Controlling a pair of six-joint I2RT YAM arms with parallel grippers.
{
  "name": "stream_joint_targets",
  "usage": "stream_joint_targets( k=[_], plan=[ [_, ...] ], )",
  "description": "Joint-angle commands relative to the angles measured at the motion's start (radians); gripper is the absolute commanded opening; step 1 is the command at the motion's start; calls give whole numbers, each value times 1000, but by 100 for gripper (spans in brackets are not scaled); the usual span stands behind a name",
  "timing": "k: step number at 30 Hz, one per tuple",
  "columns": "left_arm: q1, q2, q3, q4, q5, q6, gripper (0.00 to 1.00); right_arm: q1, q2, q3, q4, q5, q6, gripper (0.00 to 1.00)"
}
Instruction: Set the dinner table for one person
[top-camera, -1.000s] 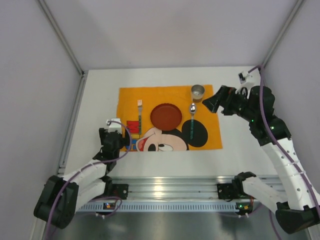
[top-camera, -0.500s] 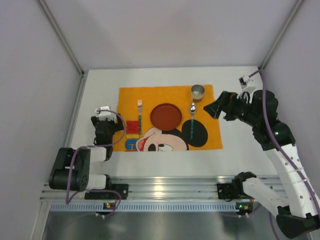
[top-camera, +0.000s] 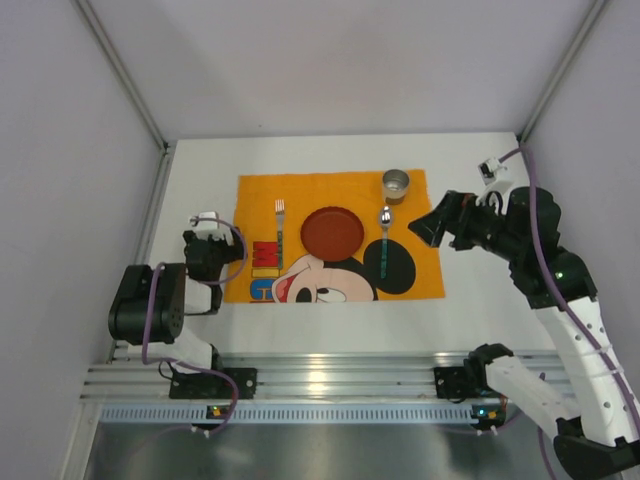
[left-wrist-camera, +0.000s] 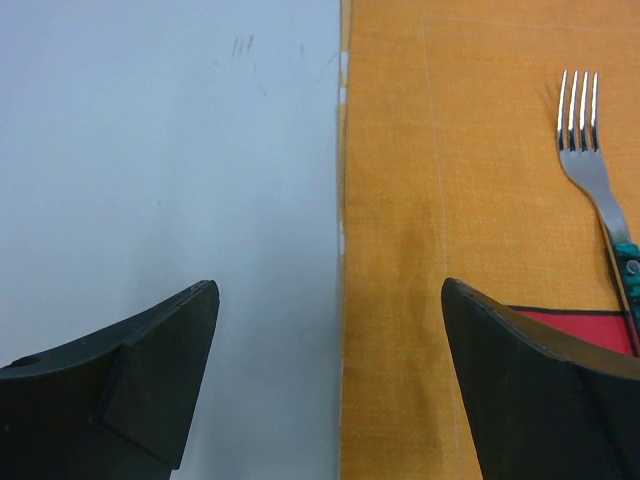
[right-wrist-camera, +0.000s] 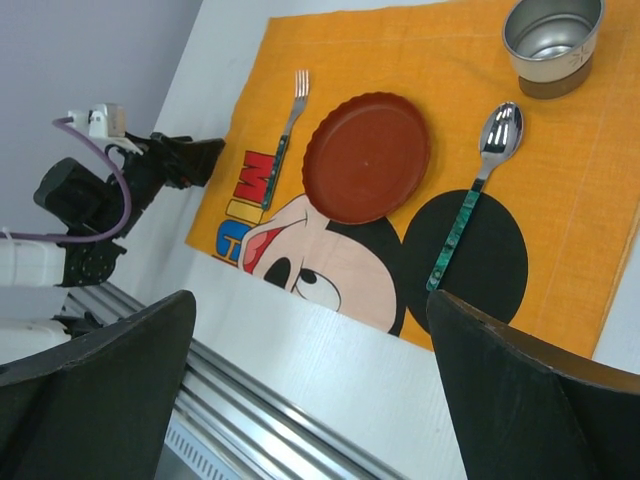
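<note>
The white dinner table (top-camera: 190, 190) carries an orange Mickey Mouse cloth (top-camera: 420, 262). On the cloth lie a fork (top-camera: 280, 225), a red plate (top-camera: 332, 232), a spoon (top-camera: 384, 240) and a metal cup (top-camera: 396, 184). My left gripper (top-camera: 212, 243) hangs open and empty just left of the cloth. In the left wrist view the left gripper (left-wrist-camera: 328, 290) straddles the cloth's edge (left-wrist-camera: 342, 250), with the fork (left-wrist-camera: 585, 150) ahead to the right. My right gripper (top-camera: 425, 225) is raised by the cloth's right side, open and empty. The right wrist view shows the right gripper (right-wrist-camera: 310, 300) above the plate (right-wrist-camera: 365, 155), spoon (right-wrist-camera: 470, 200) and cup (right-wrist-camera: 550, 40).
Grey walls close the table at the left, back and right. A metal rail (top-camera: 320, 385) with both arm bases runs along the near edge. The left arm (right-wrist-camera: 100, 190) is folded back close to its base.
The left gripper went toward the back of the table, by the cloth's left edge. The right gripper moved slightly toward the near edge. Both stayed open.
</note>
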Motion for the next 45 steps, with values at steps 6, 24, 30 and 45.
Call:
stream_joint_targets(
  k=[6,24,30,45],
  plan=[
    [-24,-9,45,61,-8,23,99,39,-33,-64,15,70,-104,100],
    [-23,-9,45,61,-9,23,98,127,258,-297,390,291,-140,100],
    [-23,-7,45,61,-9,23,98,219,323,-242,453,249,-108,100],
    [-23,-7,45,61,-11,23,98,427,444,33,355,291,-164,100]
  ],
)
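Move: The plate, the nearest thing on the right gripper's way, lies about 18 cm ahead of it, 13 cm to its left and some 31 cm below. At the same depth below, the spoon is roughly 16 cm ahead and 1 cm left; the cup stands about 28 cm ahead, 2 cm right and 28 cm below. The fork lies 18 cm ahead, 24 cm left. From the left gripper, the plate is some 22 cm to the right, 3 cm ahead and 6 cm below. Drop the open, empty right gripper steeply by about 17 cm, easing it forward some 5 cm near the bottom, then sweep it left about 13 cm while climbing back roughly 10 cm, towards the plate. Let its left side dip first, then yaw it counter-clockwise about 15 degrees during the sweep. Keep the fingers wide open and high above the table. ##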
